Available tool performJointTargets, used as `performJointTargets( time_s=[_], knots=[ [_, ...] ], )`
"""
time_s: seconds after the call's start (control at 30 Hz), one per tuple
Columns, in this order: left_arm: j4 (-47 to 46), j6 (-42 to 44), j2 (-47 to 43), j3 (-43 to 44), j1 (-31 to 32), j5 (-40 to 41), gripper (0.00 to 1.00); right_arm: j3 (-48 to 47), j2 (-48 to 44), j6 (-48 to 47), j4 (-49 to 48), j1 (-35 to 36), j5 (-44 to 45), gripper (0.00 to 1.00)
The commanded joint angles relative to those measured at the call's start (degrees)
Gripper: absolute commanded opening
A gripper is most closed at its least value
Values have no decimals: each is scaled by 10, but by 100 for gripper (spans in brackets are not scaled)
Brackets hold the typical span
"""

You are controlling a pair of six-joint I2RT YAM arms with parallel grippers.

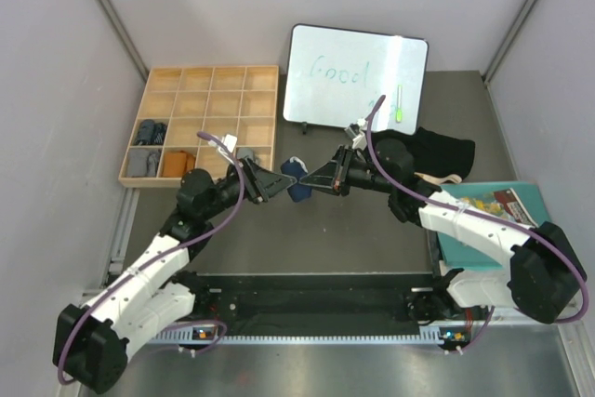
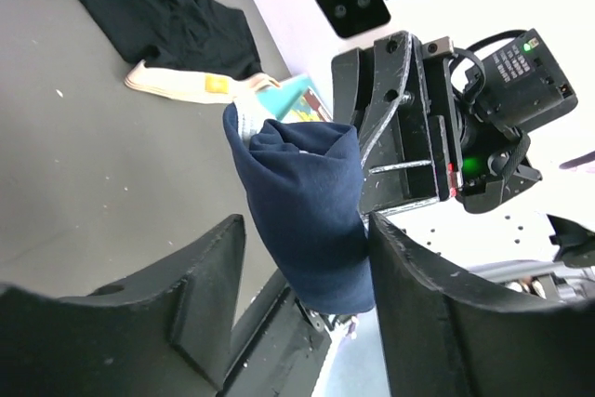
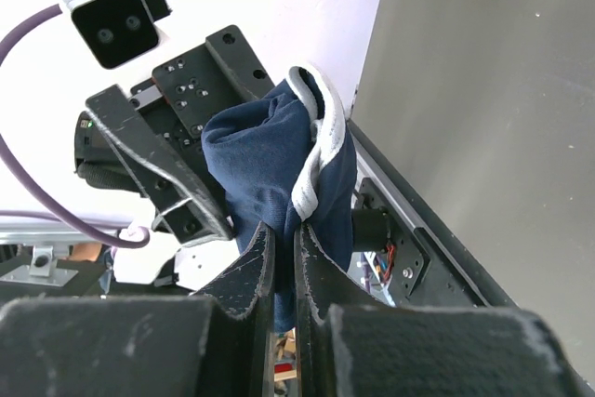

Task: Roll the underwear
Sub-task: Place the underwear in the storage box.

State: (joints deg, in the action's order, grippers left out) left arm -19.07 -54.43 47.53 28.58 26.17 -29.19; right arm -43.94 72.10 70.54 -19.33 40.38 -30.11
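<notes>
The navy underwear point(image 1: 296, 179) with white trim hangs as a rolled bundle in mid-air between the two arms. My right gripper point(image 1: 314, 178) is shut on it; in the right wrist view the jaws point(image 3: 284, 230) pinch the navy cloth point(image 3: 265, 151) tight. My left gripper point(image 1: 277, 181) faces it from the left. In the left wrist view its fingers point(image 2: 305, 226) stand open on both sides of the bundle point(image 2: 307, 202), the right one touching it and the left one apart. The black underwear point(image 1: 442, 150) with a beige waistband lies flat on the table behind the right arm point(image 2: 177, 20).
A wooden compartment tray point(image 1: 200, 81) stands at the back left, with rolled grey cloth point(image 1: 149, 131) and an orange-brown item point(image 1: 175, 164) in its left cells. A whiteboard point(image 1: 358, 76) with a green marker point(image 1: 398, 102) lies behind. A teal book point(image 1: 488, 230) lies at the right.
</notes>
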Motion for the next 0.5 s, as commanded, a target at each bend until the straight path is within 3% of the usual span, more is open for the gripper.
performJointTargets(
  time_s=[0.0, 0.33, 0.43, 0.47],
  knots=[
    [-69, -14, 20, 0, -2, -33, 57, -14, 2, 1, -39, 4, -8, 0],
    [-83, -6, 57, 5, -2, -42, 38, -25, 10, -21, -24, 12, -14, 0],
    [-85, -4, 87, 10, -2, -60, 20, -27, 10, -32, -4, 12, -9, 0],
    [-78, 5, 94, 13, -2, -69, 10, -28, 9, -45, 5, 11, -3, 0]
  ],
)
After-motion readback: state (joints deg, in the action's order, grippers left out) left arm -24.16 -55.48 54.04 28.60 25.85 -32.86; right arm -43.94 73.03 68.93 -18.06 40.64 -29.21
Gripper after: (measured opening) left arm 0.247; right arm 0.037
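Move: Up in the air between the hands, the rolled navy underwear sits between the left hand's open fingers, its middle about 2 cm to the right of that hand and 1 cm ahead, at its height. The storage box's middle is some 28 cm ahead, 26 cm left and 19 cm below; the grey roll in it is roughly 17 cm ahead, 14 cm left and 18 cm down. From the right hand, already gripping the roll, the underwear's middle lies about 2 cm left and 1 cm ahead. Closing on the underwear in mid-air, the left hand eases about 1 cm to the right, then sinks some 1.5 cm as its fingers go from over half open to about a quarter and pinch the roll's body. The right hand keeps its shut grip on the other side and sinks about 1 cm alongside, hardly turning. ##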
